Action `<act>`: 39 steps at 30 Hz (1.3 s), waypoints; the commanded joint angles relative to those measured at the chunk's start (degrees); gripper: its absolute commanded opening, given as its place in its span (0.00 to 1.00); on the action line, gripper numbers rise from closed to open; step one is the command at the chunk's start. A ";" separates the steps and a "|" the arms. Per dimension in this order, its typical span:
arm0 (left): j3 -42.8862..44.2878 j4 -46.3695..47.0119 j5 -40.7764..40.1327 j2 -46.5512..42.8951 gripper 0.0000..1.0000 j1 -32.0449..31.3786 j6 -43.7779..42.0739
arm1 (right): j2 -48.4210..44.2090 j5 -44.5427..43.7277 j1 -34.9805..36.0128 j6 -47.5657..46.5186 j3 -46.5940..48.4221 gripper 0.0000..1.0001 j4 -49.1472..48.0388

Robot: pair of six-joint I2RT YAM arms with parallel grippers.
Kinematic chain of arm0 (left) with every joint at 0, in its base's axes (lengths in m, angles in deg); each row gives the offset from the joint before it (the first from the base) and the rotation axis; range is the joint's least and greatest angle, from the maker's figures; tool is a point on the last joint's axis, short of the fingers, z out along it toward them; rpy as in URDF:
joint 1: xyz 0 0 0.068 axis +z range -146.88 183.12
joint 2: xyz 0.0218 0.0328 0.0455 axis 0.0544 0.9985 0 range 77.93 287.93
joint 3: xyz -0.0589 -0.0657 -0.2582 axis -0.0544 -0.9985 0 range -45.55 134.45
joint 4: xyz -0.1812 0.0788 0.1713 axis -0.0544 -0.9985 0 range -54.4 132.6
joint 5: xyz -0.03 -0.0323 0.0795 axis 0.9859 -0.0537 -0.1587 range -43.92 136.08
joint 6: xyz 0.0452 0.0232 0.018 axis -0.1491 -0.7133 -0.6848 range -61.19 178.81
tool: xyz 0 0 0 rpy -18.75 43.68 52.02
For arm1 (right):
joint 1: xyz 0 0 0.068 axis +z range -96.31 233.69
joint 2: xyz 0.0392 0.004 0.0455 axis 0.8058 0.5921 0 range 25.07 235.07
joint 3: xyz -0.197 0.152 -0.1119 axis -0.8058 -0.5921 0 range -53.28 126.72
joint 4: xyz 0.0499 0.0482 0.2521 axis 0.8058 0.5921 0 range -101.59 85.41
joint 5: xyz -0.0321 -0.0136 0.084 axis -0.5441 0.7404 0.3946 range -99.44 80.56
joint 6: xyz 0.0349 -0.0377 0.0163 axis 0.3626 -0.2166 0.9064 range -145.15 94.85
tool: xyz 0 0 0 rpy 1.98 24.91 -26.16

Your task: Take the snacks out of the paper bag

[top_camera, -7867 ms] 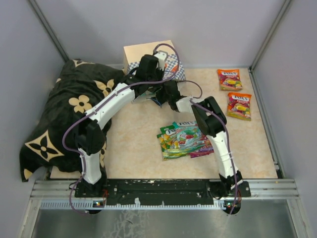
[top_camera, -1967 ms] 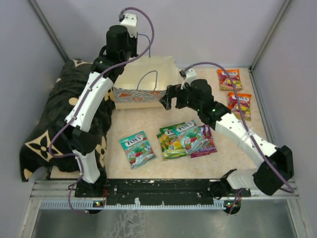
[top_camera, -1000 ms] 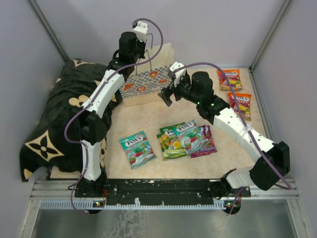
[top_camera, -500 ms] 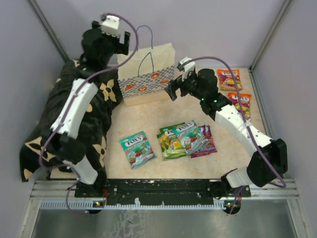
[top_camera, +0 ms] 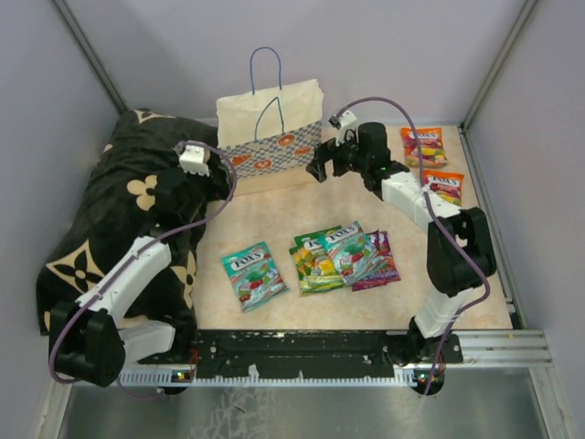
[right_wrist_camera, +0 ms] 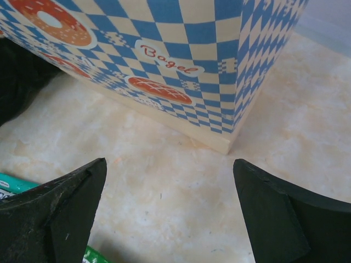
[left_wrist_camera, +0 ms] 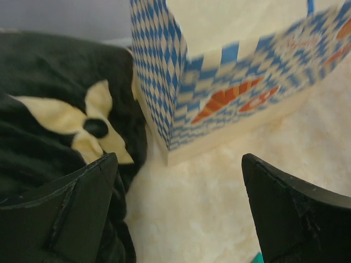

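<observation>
The cream paper bag (top_camera: 271,128) with its blue-checkered band stands upright at the back of the table, its cord handles up. Snacks lie on the table: a teal packet (top_camera: 254,273), an overlapping pile (top_camera: 343,256), and two orange packets (top_camera: 422,146) (top_camera: 441,194) at the right. My left gripper (top_camera: 218,183) is open just left of the bag's near left corner (left_wrist_camera: 167,148), with nothing between its fingers (left_wrist_camera: 82,208). My right gripper (top_camera: 316,167) is open and empty at the bag's right lower corner (right_wrist_camera: 227,145). The bag's inside is hidden.
A black flower-patterned cushion (top_camera: 110,210) fills the left side, touching the bag's left wall (left_wrist_camera: 55,109). Grey walls close the back and sides. Part of a green packet (right_wrist_camera: 11,186) shows by my right gripper's left finger.
My left gripper opened and let go of the bag's handle, then swung left and is now high by the cushion. The bag now stands upright. The right arm folded back; its gripper stays by the bag.
</observation>
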 commanded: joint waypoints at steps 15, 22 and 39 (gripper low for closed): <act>2.96 14.37 9.88 15.85 0.97 0.79 -1.15 | 13.00 4.97 -0.54 -2.19 17.92 0.85 2.18; 14.26 13.08 15.68 26.89 0.83 3.00 -2.11 | 14.45 3.52 -0.54 -1.06 20.41 0.73 1.62; 30.66 17.18 27.38 45.57 0.79 7.99 -2.06 | 25.74 3.99 -1.34 0.11 38.51 0.70 8.92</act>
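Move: The paper bag's middle lies about 15 cm ahead of the left hand, 12 to its right and 10 lower; from the right hand it is some 10 cm ahead, 12 left and 4 lower. The lone teal pack lies roughly 20 cm back, 6 right and 20 below the left hand, and the dark pillow's middle 20 left, 6 back and 15 below it. The green-yellow pack lies about 20 cm straight back from the right hand and 15 below. Both hands reach forward to the bag's front edges, left about 17 cm and sinking, right 11, fingers narrowing. ##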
